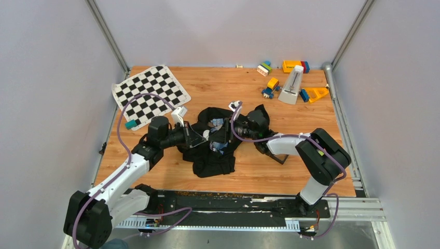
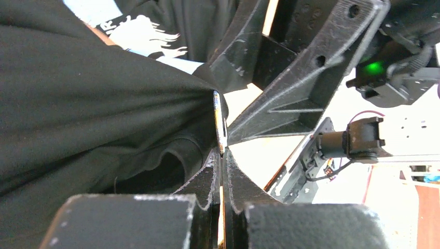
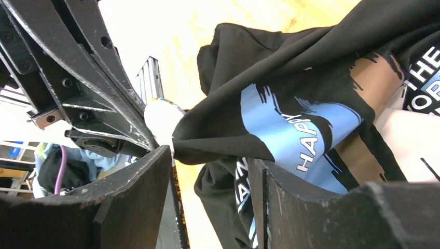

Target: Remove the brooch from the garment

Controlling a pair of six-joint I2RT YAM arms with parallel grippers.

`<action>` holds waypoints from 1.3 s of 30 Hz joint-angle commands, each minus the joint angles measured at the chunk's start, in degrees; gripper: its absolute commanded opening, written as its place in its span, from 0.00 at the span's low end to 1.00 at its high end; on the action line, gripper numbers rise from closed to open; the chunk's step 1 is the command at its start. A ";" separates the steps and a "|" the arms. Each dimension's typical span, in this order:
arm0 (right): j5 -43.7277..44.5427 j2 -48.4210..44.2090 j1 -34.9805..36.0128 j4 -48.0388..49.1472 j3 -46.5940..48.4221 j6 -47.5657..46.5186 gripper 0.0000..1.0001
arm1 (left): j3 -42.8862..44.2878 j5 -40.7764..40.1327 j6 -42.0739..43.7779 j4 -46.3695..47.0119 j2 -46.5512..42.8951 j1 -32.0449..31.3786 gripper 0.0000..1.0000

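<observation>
The garment (image 1: 215, 148), a black T-shirt with a blue and white print, lies bunched at the table's middle between both arms. In the left wrist view my left gripper (image 2: 222, 155) is shut on the lower edge of the brooch (image 2: 220, 119), seen edge-on as a thin white disc. The black cloth (image 2: 104, 104) is drawn into a peak at it. The right wrist view shows the brooch (image 3: 162, 118) as a round white face at the tip of that cloth peak (image 3: 218, 140). My right gripper (image 3: 212, 166) is open, and the cloth peak hangs loose between its jaws.
A black-and-white chequered mat (image 1: 150, 93) lies at the back left, with a small teal block (image 1: 131, 124) at its near corner. Toy blocks (image 1: 270, 85) and a white metronome-shaped object (image 1: 292, 85) stand at the back right. A black rail (image 1: 233, 199) runs along the near edge.
</observation>
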 commanded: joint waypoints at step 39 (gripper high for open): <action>-12.64 2.84 -3.30 17.89 -1.99 9.80 0.00 | -0.41 1.79 -3.48 0.42 -8.72 2.73 0.64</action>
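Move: The brooch is still pinched by its rim in the shut left fingertips, its middle about 1 cm ahead, 1 cm right and 1 cm above that hand. From the open right gripper, the black garment fold beside it lies about 1 cm back, 1 cm left and 1 cm up, the brooch some 2 cm back, 2 cm left and 1 cm up. A loose sleeve lies about 12 cm back of the right hand, level sideways, some 12 cm below. Ease the right gripper up about 2 cm and a little back to the fold beside the brooch, tipping its fingers up some 10 degrees, and close it to pinch the cloth there. Meanwhile draw the left gripper slightly back and right, keeping its hold on the brooch; once the right is nearly shut, open the left wide, let go and lift it about 2 cm. ##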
